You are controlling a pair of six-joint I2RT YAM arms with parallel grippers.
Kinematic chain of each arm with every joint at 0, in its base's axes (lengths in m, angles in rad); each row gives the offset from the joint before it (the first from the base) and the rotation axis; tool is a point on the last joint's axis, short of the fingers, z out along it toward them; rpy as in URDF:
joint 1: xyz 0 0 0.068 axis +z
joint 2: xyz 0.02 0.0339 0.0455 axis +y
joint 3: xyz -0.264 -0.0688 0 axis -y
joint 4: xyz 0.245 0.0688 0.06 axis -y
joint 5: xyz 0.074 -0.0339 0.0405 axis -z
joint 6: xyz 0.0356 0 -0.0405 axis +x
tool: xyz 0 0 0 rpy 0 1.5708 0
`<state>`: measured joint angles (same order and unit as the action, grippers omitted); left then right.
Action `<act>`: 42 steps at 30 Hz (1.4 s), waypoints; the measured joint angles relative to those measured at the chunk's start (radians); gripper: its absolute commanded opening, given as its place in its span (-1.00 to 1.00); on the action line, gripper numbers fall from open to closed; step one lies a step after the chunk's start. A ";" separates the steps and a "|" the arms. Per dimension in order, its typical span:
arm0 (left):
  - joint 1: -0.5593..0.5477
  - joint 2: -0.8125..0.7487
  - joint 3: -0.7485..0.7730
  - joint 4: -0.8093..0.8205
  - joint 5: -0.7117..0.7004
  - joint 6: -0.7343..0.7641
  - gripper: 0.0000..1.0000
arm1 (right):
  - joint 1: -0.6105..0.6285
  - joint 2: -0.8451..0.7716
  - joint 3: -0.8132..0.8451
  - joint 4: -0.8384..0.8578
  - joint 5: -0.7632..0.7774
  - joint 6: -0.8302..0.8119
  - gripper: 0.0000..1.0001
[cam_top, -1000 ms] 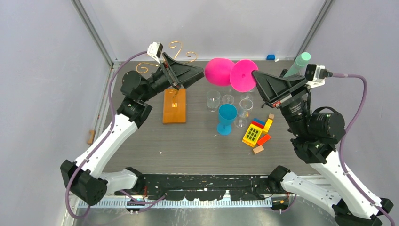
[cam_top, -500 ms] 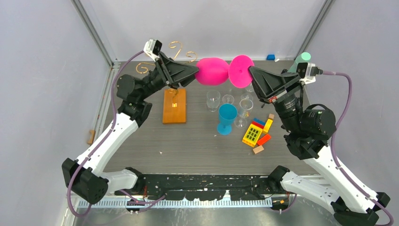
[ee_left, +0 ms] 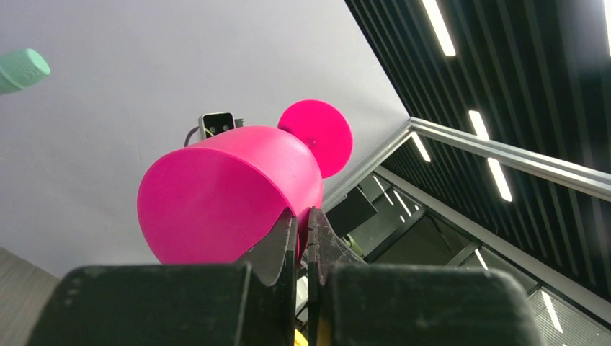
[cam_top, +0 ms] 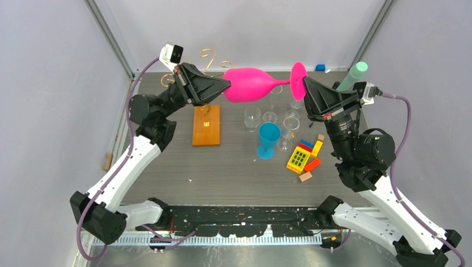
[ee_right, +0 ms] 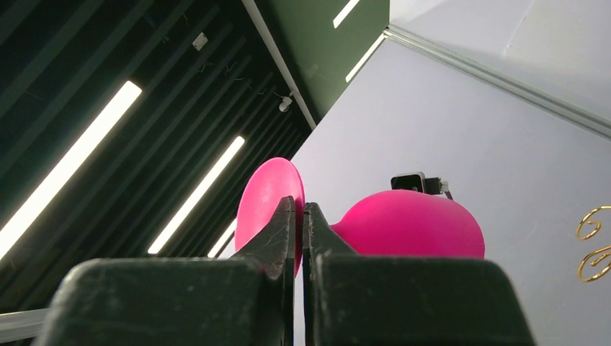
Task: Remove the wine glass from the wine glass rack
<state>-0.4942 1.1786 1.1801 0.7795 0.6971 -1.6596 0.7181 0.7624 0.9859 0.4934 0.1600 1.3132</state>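
Note:
A bright pink wine glass (cam_top: 253, 83) hangs on its side in the air above the back of the table, bowl to the left and foot to the right. My left gripper (cam_top: 225, 85) is shut on the bowl's rim; in the left wrist view the rim of the wine glass (ee_left: 216, 194) sits pinched in that gripper (ee_left: 302, 216). My right gripper (cam_top: 305, 85) is shut on the round foot, which the right wrist view shows as a disc of the wine glass (ee_right: 263, 194) nipped by that gripper (ee_right: 298, 205). The wine glass rack's gold scrolls (cam_top: 209, 55) rise behind the left gripper, over its orange-brown base (cam_top: 206, 124).
Below the glass stand clear glasses (cam_top: 252, 117), a blue cup (cam_top: 269, 139) and a heap of coloured toy bricks (cam_top: 303, 156). A mint-green cylinder (cam_top: 356, 72) stands behind the right arm. Gold rack scrolls (ee_right: 594, 241) show at the right wrist view's edge.
The right gripper turned the glass level. The left gripper, open a second ago, has shut on the bowl's rim.

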 measured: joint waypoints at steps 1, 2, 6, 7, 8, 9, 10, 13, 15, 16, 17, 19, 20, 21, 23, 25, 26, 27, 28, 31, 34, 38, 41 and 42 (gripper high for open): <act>0.000 -0.002 0.000 0.003 0.000 0.003 -1.00 | 0.001 -0.003 -0.002 -0.001 0.003 0.003 -0.70; 0.000 -0.003 0.000 0.005 0.001 0.012 -1.00 | 0.001 -0.006 -0.004 -0.005 0.006 0.004 -0.60; -0.002 -0.010 0.000 0.004 0.012 0.054 -1.00 | 0.000 -0.024 -0.031 -0.064 0.061 -0.019 0.03; -0.002 -0.014 0.000 -0.003 0.020 0.074 -1.00 | -0.001 -0.027 -0.041 -0.089 0.080 -0.026 0.18; -0.002 -0.019 0.000 -0.014 0.030 0.093 -1.00 | -0.001 -0.032 -0.048 -0.112 0.095 -0.028 0.23; -0.003 -0.024 0.000 -0.030 0.035 0.114 -1.00 | -0.001 -0.039 -0.053 -0.143 0.119 -0.034 0.31; -0.003 -0.031 0.003 -0.059 0.039 0.148 -1.00 | -0.001 -0.045 -0.055 -0.179 0.142 -0.039 0.36; -0.003 -0.042 0.016 -0.153 0.043 0.234 -1.00 | -0.001 -0.067 -0.055 -0.300 0.216 -0.052 0.40; -0.003 -0.056 0.038 -0.275 0.042 0.331 -1.00 | -0.001 -0.087 -0.055 -0.377 0.267 -0.062 0.41; -0.004 -0.063 0.051 -0.336 0.036 0.376 -1.00 | -0.001 -0.098 -0.055 -0.415 0.295 -0.071 0.41; -0.004 -0.074 0.070 -0.424 0.022 0.441 -1.00 | -0.001 -0.108 -0.055 -0.456 0.324 -0.081 0.41; -0.004 -0.098 0.116 -0.603 -0.014 0.580 -1.00 | -0.001 -0.125 -0.055 -0.535 0.388 -0.104 0.41; -0.004 -0.108 0.142 -0.689 -0.034 0.648 -1.00 | -0.001 -0.132 -0.055 -0.573 0.418 -0.116 0.41; -0.004 -0.117 0.166 -0.769 -0.053 0.711 -1.00 | -0.001 -0.142 -0.055 -0.609 0.450 -0.131 0.41; -0.004 -0.130 0.203 -0.894 -0.082 0.806 -1.00 | -0.001 -0.150 -0.055 -0.668 0.499 -0.154 0.41; -0.004 -0.136 0.242 -1.030 -0.113 0.909 -1.00 | -0.001 -0.147 -0.052 -0.738 0.548 -0.182 0.41; -0.004 -0.136 0.254 -1.076 -0.121 0.940 -1.00 | -0.001 -0.146 -0.052 -0.763 0.563 -0.190 0.40; -0.006 -0.135 0.267 -1.133 -0.132 0.977 -1.00 | -0.001 -0.143 -0.052 -0.791 0.579 -0.201 0.40; -0.011 -0.132 0.277 -1.189 -0.146 1.017 -1.00 | -0.001 -0.142 -0.053 -0.814 0.592 -0.212 0.39; -0.039 -0.115 0.298 -1.339 -0.206 1.118 -1.00 | -0.001 -0.140 -0.053 -0.861 0.617 -0.235 0.38; -0.092 -0.082 0.318 -1.460 -0.291 1.199 -1.00 | -0.001 -0.141 -0.053 -0.880 0.634 -0.247 0.37; -0.196 -0.005 0.351 -1.579 -0.429 1.283 -1.00 | -0.001 -0.141 -0.054 -0.888 0.650 -0.263 0.37; -0.287 0.082 0.378 -1.647 -0.550 1.334 -1.00 | -0.001 -0.141 -0.054 -0.900 0.657 -0.271 0.36; -0.309 0.109 0.385 -1.662 -0.585 1.345 -1.00 | -0.001 -0.141 -0.053 -0.907 0.658 -0.273 0.36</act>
<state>-0.8032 1.2877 1.5650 -0.8825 0.1123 -0.3145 0.7174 0.6216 0.9325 -0.4137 0.8185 1.0405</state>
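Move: The pink glass lies level between my hands, its rim in my left fingers and its foot in my right, so its middle is some 9 cm right of the left hand and 9 cm left of the right one. Bare table for it lies about 7 cm ahead, 6 cm right and 54 cm below my left hand. From that hand the blue goblet stands about 11 cm ahead and 14 cm right, the small clear glass 21 cm ahead and 9 cm right, the orange rack base 22 cm ahead and 10 cm left, all far below. I open my right fingers off the pink glass's foot and draw that hand down about 21 cm, away to the right and a little forward, its fingers tipping downward as it swings clockwise. My left hand keeps its pinch on the rim, rolls some 75 degrees so the foot swings down, and sinks about 23 cm towards the table on the left of the blue goblet. ##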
